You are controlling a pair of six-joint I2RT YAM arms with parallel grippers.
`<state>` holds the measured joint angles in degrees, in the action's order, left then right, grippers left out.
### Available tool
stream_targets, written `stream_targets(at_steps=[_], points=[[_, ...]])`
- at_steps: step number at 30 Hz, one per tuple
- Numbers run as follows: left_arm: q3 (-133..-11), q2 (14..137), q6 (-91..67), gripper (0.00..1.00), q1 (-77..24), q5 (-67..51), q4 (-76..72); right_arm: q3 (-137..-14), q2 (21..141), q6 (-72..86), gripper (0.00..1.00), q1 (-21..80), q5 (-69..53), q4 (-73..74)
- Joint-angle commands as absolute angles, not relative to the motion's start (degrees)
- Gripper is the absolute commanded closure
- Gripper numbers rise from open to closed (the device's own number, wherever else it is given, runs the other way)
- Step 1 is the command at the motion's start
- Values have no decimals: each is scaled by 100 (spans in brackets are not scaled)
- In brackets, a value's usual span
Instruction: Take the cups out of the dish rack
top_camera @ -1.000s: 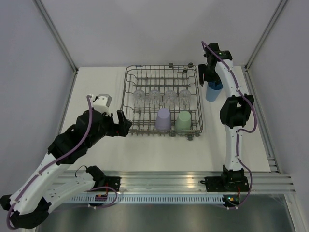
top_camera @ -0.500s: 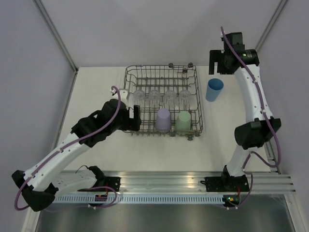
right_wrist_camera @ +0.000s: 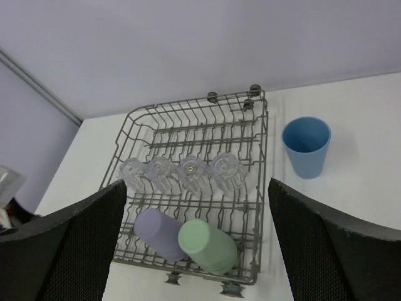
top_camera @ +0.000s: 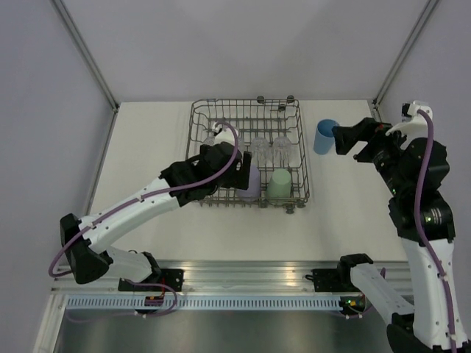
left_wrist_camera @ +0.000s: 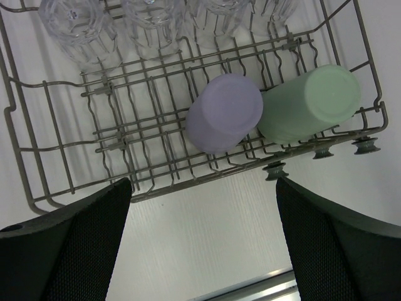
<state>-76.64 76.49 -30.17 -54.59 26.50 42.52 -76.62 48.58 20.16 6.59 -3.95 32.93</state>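
The grey wire dish rack (top_camera: 303, 158) stands mid-table. In it a lavender cup (left_wrist_camera: 224, 113) and a light green cup (left_wrist_camera: 307, 103) lie tilted at the near side, and several clear cups (right_wrist_camera: 192, 170) stand upside down in a row behind them. A blue cup (top_camera: 324, 137) stands upright on the table to the right of the rack, also seen from the right wrist (right_wrist_camera: 306, 146). My left gripper (left_wrist_camera: 202, 188) hovers open over the rack's near edge, just short of the lavender cup. My right gripper (top_camera: 352, 143) is open and empty, raised to the right of the blue cup.
A white table (top_camera: 147, 140) carries everything, with grey enclosure walls on three sides. An aluminium rail (top_camera: 250, 276) with the arm bases runs along the near edge. The rack rests on small wheels (left_wrist_camera: 365, 145) at its front.
The right gripper opened off the blue cup, leaving it standing on the table, then rose and drew back to the right. The left arm swung right over the rack's near left part.
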Motion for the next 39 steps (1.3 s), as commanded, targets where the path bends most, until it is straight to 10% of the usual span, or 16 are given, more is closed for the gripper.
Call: stream_targets(at_steps=[1,25,39], points=[[-7866,7945,-3067,0,-5555,2813,3490,-7225,4450,2609,2,650,-862,3294],[-8367,10309,-2610,5,-5537,3340,2856,-6442,3419,2593,2,650,-1635,4017],[-8174,9888,-2821,60,-5546,3252,2918,-6372,3533,2514,2,650,-1828,3876]])
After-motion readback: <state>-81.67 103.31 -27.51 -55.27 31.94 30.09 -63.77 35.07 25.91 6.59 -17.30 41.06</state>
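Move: The purple cup, upside down in the rack, lies about 7 cm ahead of the left hand, 7 cm to its right and some 15 cm below. The green cup stands level with the purple cup and 10 cm to its right. The nearest clear cup is some 10 cm beyond the purple cup and 3 cm to its right. From the right hand, the purple cup is about 5 cm ahead, 26 cm left and 33 cm down. The left fingers close on the purple cup from either side near its upturned base, gripping it after a reach of about 6 cm forward, 6.5 cm right and 11 cm down; the last stretch is almost straight down, with the hand's left side rolling up. The empty, open right hand backs off and sinks about 7 cm each, then drifts left, turning some 10 degrees counter-clockwise and tipping slightly down. ##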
